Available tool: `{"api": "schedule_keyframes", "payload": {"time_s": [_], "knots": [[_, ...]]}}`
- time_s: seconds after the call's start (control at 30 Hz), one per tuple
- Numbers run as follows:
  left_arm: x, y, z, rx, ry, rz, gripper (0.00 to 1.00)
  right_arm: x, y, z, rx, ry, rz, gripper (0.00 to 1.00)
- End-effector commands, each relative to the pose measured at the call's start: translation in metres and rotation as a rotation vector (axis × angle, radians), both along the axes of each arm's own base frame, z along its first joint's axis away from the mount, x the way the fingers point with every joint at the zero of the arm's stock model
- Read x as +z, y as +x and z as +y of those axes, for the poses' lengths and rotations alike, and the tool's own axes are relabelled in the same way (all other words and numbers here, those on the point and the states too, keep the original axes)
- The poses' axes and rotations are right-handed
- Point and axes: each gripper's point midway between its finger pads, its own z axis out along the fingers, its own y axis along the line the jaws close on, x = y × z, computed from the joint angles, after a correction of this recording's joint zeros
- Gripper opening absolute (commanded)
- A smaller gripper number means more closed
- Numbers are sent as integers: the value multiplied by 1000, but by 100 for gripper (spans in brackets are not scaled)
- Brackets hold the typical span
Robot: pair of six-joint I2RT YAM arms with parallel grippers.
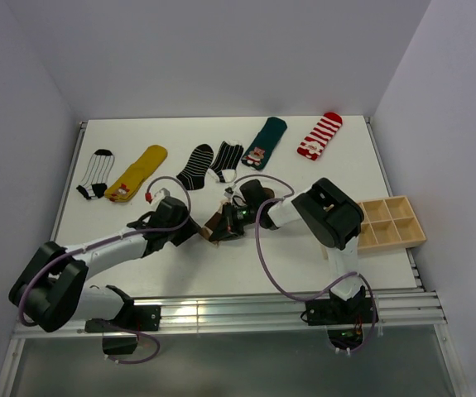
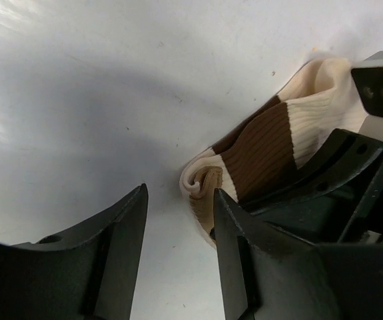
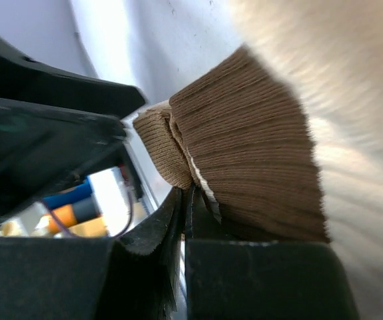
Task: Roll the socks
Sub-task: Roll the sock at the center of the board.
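Observation:
A cream sock with brown bands (image 1: 216, 224) lies partly rolled at the table's middle, between my two grippers. In the left wrist view its rolled end (image 2: 201, 181) sits just ahead of my open left gripper (image 2: 179, 227), touching the inner side of the right finger (image 2: 234, 240). My left gripper (image 1: 191, 229) is at the sock's left. My right gripper (image 1: 231, 218) comes from the right and is shut on the sock's brown ribbed edge (image 3: 244, 160), its fingertips (image 3: 178, 213) pressed together on the fabric.
Several other socks lie in a row at the back: white-and-black striped (image 1: 94, 174), yellow (image 1: 138, 171), black with white lines (image 1: 196, 165), black and white (image 1: 227, 160), dark green (image 1: 266, 141), red-and-white striped (image 1: 320, 136). A wooden compartment tray (image 1: 391, 222) stands at the right.

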Motion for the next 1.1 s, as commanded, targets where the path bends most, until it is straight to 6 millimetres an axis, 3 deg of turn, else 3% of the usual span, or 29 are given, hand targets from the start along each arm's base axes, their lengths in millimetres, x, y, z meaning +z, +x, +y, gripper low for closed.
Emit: {"api": "schedule_keyframes", "payload": {"time_s": [0.0, 0.2, 0.43, 0.57, 0.63, 0.73, 0.77, 0.83, 1.07], "knots": [[5, 10, -18, -15, -47, -15, 49, -1, -7, -1, 0, 47, 92, 0], [-11, 11, -22, -17, -23, 26, 43, -13, -5, -5, -14, 35, 113, 0], [-27, 8, -19, -25, 35, 87, 24, -17, 3, -10, -6, -39, 21, 0], [-36, 3, -15, -50, 97, 146, 15, -8, 5, -12, 37, -83, -131, 19], [-32, 6, -17, -72, 112, 149, 11, 1, 9, -10, 35, -135, -245, 30], [-28, 10, -19, -103, 147, 164, 9, 5, 18, -16, 32, -248, -413, 38], [-27, 9, -20, -114, 154, 171, 9, 4, 11, -15, 59, -267, -456, 40], [-24, 12, -21, -140, 185, 185, 9, 12, 20, -18, 16, -317, -552, 43], [-24, 15, -28, -209, 215, 250, 11, 23, 21, -23, 3, -486, -833, 44]]}}
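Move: The rolled cuff of the beige-and-brown sock lies about 3 cm to the left hand's right, 1 cm ahead and 2 cm below its half-open fingers. The right hand already pinches the cuff's near end, its middle being 2 cm ahead and 1 cm left. From the left hand, the first black striped sock is some 19 cm straight ahead, the second 21 cm ahead and 9 cm right. The beige toe is about 13 cm ahead and 15 cm right of the right hand. The left fingers close on the far end of the rolled cuff, after sinking about 2 cm and sliding right and forward to it, then edge on a little, wrist tilting some 15 degrees. The right hand keeps its pinch on the near end until the left has nearly shut, then opens, lifts off about 2 cm and rolls some 40 degrees, its fingers tipping a bit more downward. ##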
